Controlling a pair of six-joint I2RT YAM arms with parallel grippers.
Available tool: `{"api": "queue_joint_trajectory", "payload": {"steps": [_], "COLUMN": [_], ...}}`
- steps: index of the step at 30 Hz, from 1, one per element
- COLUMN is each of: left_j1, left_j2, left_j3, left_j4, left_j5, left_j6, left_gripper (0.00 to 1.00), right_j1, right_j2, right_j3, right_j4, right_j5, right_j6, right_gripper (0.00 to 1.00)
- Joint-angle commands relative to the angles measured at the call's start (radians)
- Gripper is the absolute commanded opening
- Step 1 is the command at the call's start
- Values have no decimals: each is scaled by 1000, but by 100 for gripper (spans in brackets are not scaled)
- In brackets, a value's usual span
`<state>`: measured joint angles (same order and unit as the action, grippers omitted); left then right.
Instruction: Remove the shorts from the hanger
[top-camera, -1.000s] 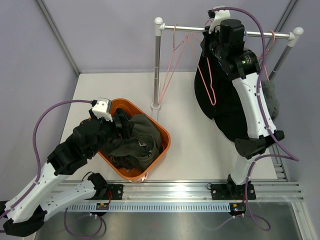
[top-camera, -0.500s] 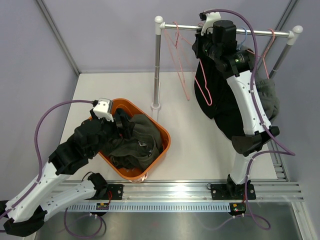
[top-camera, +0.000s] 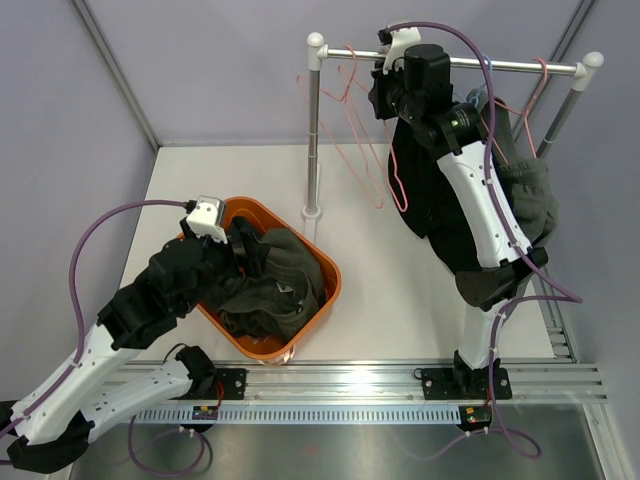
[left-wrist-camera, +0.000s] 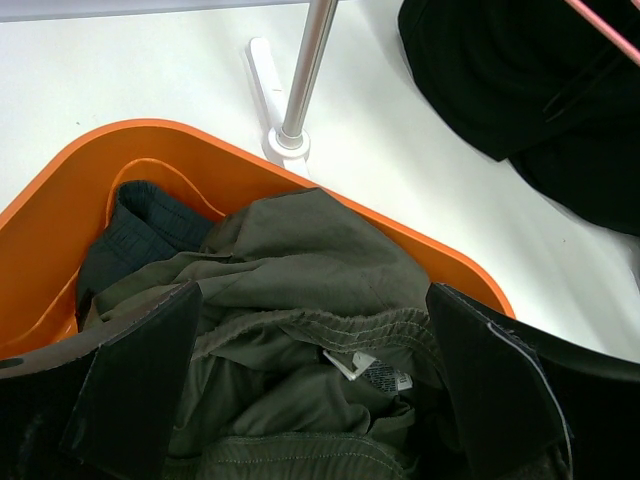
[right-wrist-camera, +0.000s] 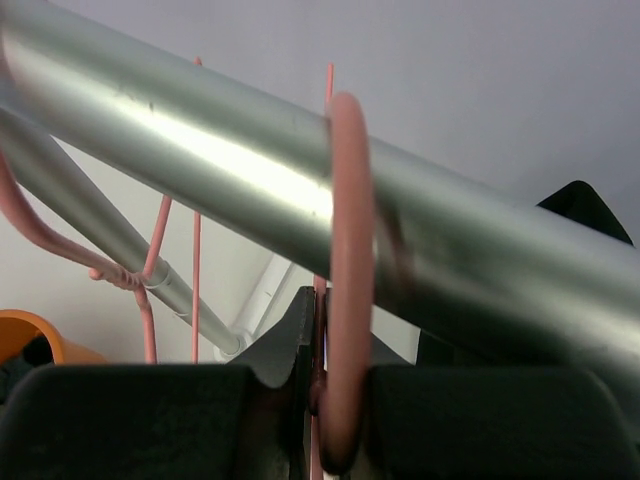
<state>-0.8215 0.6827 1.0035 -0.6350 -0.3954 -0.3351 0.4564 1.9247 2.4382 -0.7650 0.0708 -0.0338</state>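
My right gripper (top-camera: 393, 93) is up at the metal rail (top-camera: 520, 68), shut on the hook of a pink hanger (right-wrist-camera: 346, 290) that loops over the rail (right-wrist-camera: 230, 160). Black shorts (top-camera: 440, 215) are behind this hanger, partly hidden by my right arm. Grey shorts (top-camera: 530, 190) hang further right. My left gripper (top-camera: 238, 262) is open just above dark olive shorts (left-wrist-camera: 300, 270) that lie in the orange basket (left-wrist-camera: 60, 210). Its fingers (left-wrist-camera: 135, 385) stand wide on either side of the waistband. A navy pair (left-wrist-camera: 135, 225) lies under the olive one.
One empty pink hanger hangs at the left end of the rail. The rack's upright post (top-camera: 314, 130) and its foot (left-wrist-camera: 280, 140) stand just behind the basket. Grey walls close in at the back and both sides.
My right gripper has slid left along the rail with the hanger hook, but the black shorts stayed in place. The empty hanger shifted left. The left arm has not moved.
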Motion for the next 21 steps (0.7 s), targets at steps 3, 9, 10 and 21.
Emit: {"api": "queue_joint_trajectory", "payload": {"steps": [3, 9, 10, 21], "left_j1": [2, 2, 2, 2], "left_j2": [5, 9, 9, 8], "left_j3": [-14, -16, -16, -17], "left_j4": [43, 41, 41, 43], "left_j5": [12, 12, 12, 13], "left_j6": [15, 13, 11, 8], "left_gripper": [99, 99, 99, 99], "right_j1": [25, 27, 27, 28], "right_j2": [23, 4, -4, -105], "right_j3": [16, -4, -11, -67], "right_j4": [-10, -17, -13, -20], "right_j5": [12, 30, 32, 73], "right_j6": [-29, -34, -32, -25], "right_gripper": [0, 7, 9, 45]}}
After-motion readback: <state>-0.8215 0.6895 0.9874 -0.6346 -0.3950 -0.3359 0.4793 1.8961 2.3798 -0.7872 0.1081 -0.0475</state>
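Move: The right hand grips an empty pink hanger's neck, its hook already over the rail, which runs some 4 cm above the fingers and about a centimetre farther out. Another pink hanger hangs from the rail about 5 cm to the left, level in depth, its neck at finger height; the black shorts hang roughly 9 cm right, 2 cm nearer and 15 cm lower. For the left hand that stretch of rail is about 26 cm ahead, 22 cm right and 16 cm higher. The right fingers let go of the hanger's neck under the rail, opening from nearly shut to a bit under half wide so that the wire stands free in the gap. After a short hold in place, the hand eases down about 1.5 cm and back about 1 cm, starting to draw away below the rail with hardly any turn of the wrist. ##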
